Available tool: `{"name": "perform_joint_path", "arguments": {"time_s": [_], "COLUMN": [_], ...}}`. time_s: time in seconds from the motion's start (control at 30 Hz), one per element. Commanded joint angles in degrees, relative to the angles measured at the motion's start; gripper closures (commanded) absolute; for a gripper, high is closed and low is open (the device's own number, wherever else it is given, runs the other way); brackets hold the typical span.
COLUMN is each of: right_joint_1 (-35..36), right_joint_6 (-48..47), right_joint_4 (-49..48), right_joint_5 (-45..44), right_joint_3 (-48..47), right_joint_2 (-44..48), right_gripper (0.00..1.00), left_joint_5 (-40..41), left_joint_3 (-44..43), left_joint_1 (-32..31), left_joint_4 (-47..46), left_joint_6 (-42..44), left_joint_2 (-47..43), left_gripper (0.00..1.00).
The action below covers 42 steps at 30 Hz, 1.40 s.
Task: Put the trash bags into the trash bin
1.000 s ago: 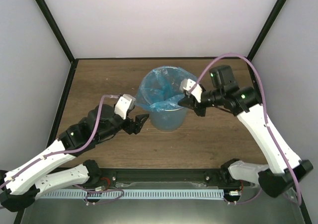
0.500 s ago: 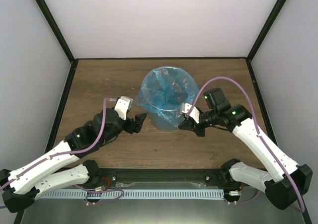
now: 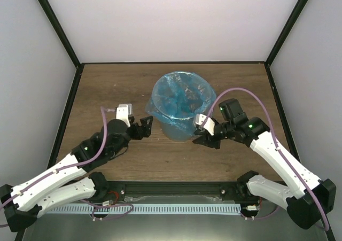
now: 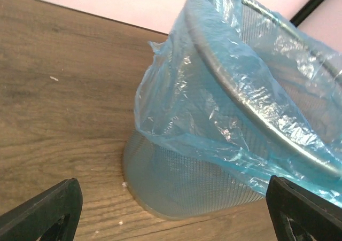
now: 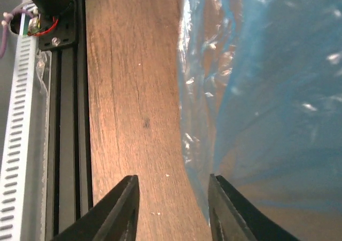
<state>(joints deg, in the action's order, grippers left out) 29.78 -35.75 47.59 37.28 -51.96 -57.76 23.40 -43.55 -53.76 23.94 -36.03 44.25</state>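
The trash bin (image 3: 179,132) stands upright at the table's middle. The light-blue trash bag (image 3: 179,94) lines it, and its edge is folded out over the rim and hangs down the sides. My left gripper (image 3: 142,127) is open and empty, at the bin's left side, a short way off. In the left wrist view the bin (image 4: 187,187) and bag (image 4: 224,91) fill the space between my wide-spread fingertips (image 4: 51,209). My right gripper (image 3: 203,138) is open and empty, a little below the rim at the bin's right side. In the right wrist view the bag's hanging edge (image 5: 203,145) reaches between my fingers.
The wooden table (image 3: 107,86) is walled on three sides by white panels with black corner posts. A black rail and white cable strip (image 5: 21,145) run along the near edge, between the arm bases.
My right gripper has come down from the bin's rim to a little below it, beside the bin's right side. My left gripper has drawn back a little to the left. The bag's right edge now hangs lower.
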Motion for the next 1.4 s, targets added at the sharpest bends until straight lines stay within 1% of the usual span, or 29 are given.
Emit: {"name": "perform_joint_path", "arguments": {"time_s": [0.0, 0.07, 0.13, 0.17, 0.23, 0.3, 0.37, 0.43, 0.53, 0.6, 0.7, 0.83, 0.93, 1.0, 1.13, 1.27, 1.33, 1.37], "right_joint_1": [0.46, -1.58, -5.28, -8.16, -15.07, -20.65, -25.43, -32.12, -42.36, -45.63, -45.76, -45.73, -45.54, -45.11, -42.7, -38.57, -37.54, -37.36], "right_joint_6": [-1.9, -1.91, -3.56, -4.49, -6.42, -7.63, -4.04, 1.51, 11.56, 16.38, 18.95, 19.49, 20.09, 20.99, 22.63, 23.58, 25.48, 26.07], "right_joint_4": [5.38, 7.42, 10.55, 11.53, 14.25, 17.55, 16.99, 13.6, 5.76, 1.57, -0.9, -1.83, -3.35, -4.58, -7.01, -8.71, -10.89, -11.85], "right_joint_5": [0.12, 0.21, 2.98, 5.5, 13.55, 20.17, 22.84, 24.87, 26.2, 24.97, 22.5, 24.97, 28.04, 28.45, 29.58, 30.44, 29.88, 29.63], "right_joint_3": [-5.4, -8.19, -11.68, -13.37, -17.69, -22.73, -26.4, -27.84, -26.44, -24.09, -20.47, -17.82, -16.05, -15.24, -14.08, -12.56, -11.22, -10.74], "right_joint_2": [6.43, 7.83, 6.35, 5.55, 3.23, -0.77, -5.32, -8.67, -11.51, -12.37, -13.25, -16.17, -18.57, -20.21, -21.82, -21.47, -21.06, -21.11], "right_gripper": [0.58, 0.51, 0.48, 0.47, 0.46, 0.45, 0.43, 0.38, 0.28, 0.24, 0.18, 0.18, 0.2, 0.2, 0.2, 0.21, 0.23, 0.25], "left_joint_5": [1.03, 1.1, -0.46, -1.76, -4.48, -6.25, -8.36, -11.73, -13.87, -14.33, -15.78, -18.56, -19.63, -20.61, -22.19, -21.97, -21.74, -21.76], "left_joint_3": [1.78, 1.95, 2.32, 2.72, 3.44, 2.95, 1.97, 1.28, 0.65, 0.69, 1.94, 3.03, 2.36, 2.15, 1.12, 0.97, 1.09, 1.22], "left_joint_1": [1.07, 2.46, 4.5, 5.48, 7.14, 8.77, 10.27, 11.41, 12.09, 12.21, 12.36, 12.6, 12.66, 12.68, 12.63, 12.7, 12.67, 12.65], "left_joint_4": [-3.26, -2.87, -3.81, -5.74, -8.47, -8.95, -9.08, -10.15, -11.49, -11.59, -14.02, -20.03, -21.73, -23.27, -23.89, -23.8, -23.93, -24.17], "left_joint_6": [-10.68, -14.85, -18.8, -19.96, -22.31, -23.68, -23.66, -23.03, -22.48, -22.82, -22.95, -22.9, -22.9, -22.77, -22.9, -22.94, -22.94, -22.9], "left_joint_2": [-2.21, -2.32, -2.23, -2.17, -1.82, -0.4, 2.91, 5.11, 7.0, 7.71, 8.31, 10.13, 12.54, 13.91, 16.35, 17.1, 17.16, 17.23], "left_gripper": [0.02, 0.01, 0.01, 0.01, 0.03, 0.05, 0.07, 0.1, 0.12, 0.12, 0.13, 0.14, 0.17, 0.21, 0.31, 0.45, 0.54, 0.61]}}
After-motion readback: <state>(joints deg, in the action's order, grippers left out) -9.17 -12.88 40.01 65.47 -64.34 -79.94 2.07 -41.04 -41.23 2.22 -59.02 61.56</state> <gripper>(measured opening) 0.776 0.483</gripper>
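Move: The bag's overhanging left hem lies about 7 cm ahead of the left hand, 5 cm to its right and 3 cm below; the bin's middle is some 11 cm ahead, 15 cm right and 8 cm below that hand. The right hand, already opening beside the near hem, has the bag's right-hand hem on the rim roughly 15 cm ahead, 9 cm right and 5 cm above, with the bin's middle about 14 cm ahead, 7 cm left and 4 cm below. The right hand opens wider, comes free of the bag's near side and rises some 14 cm while swinging forward and right around the bin, then sinks about 10 cm and edges back left to the rim's right side, turned clockwise and tipped down, fingers open at the bag-covered edge. The left hand goes forward and, after a slight swing left, to the right and down to the bin's left side, rolling its left side down and closing to about half around the hanging hem. ##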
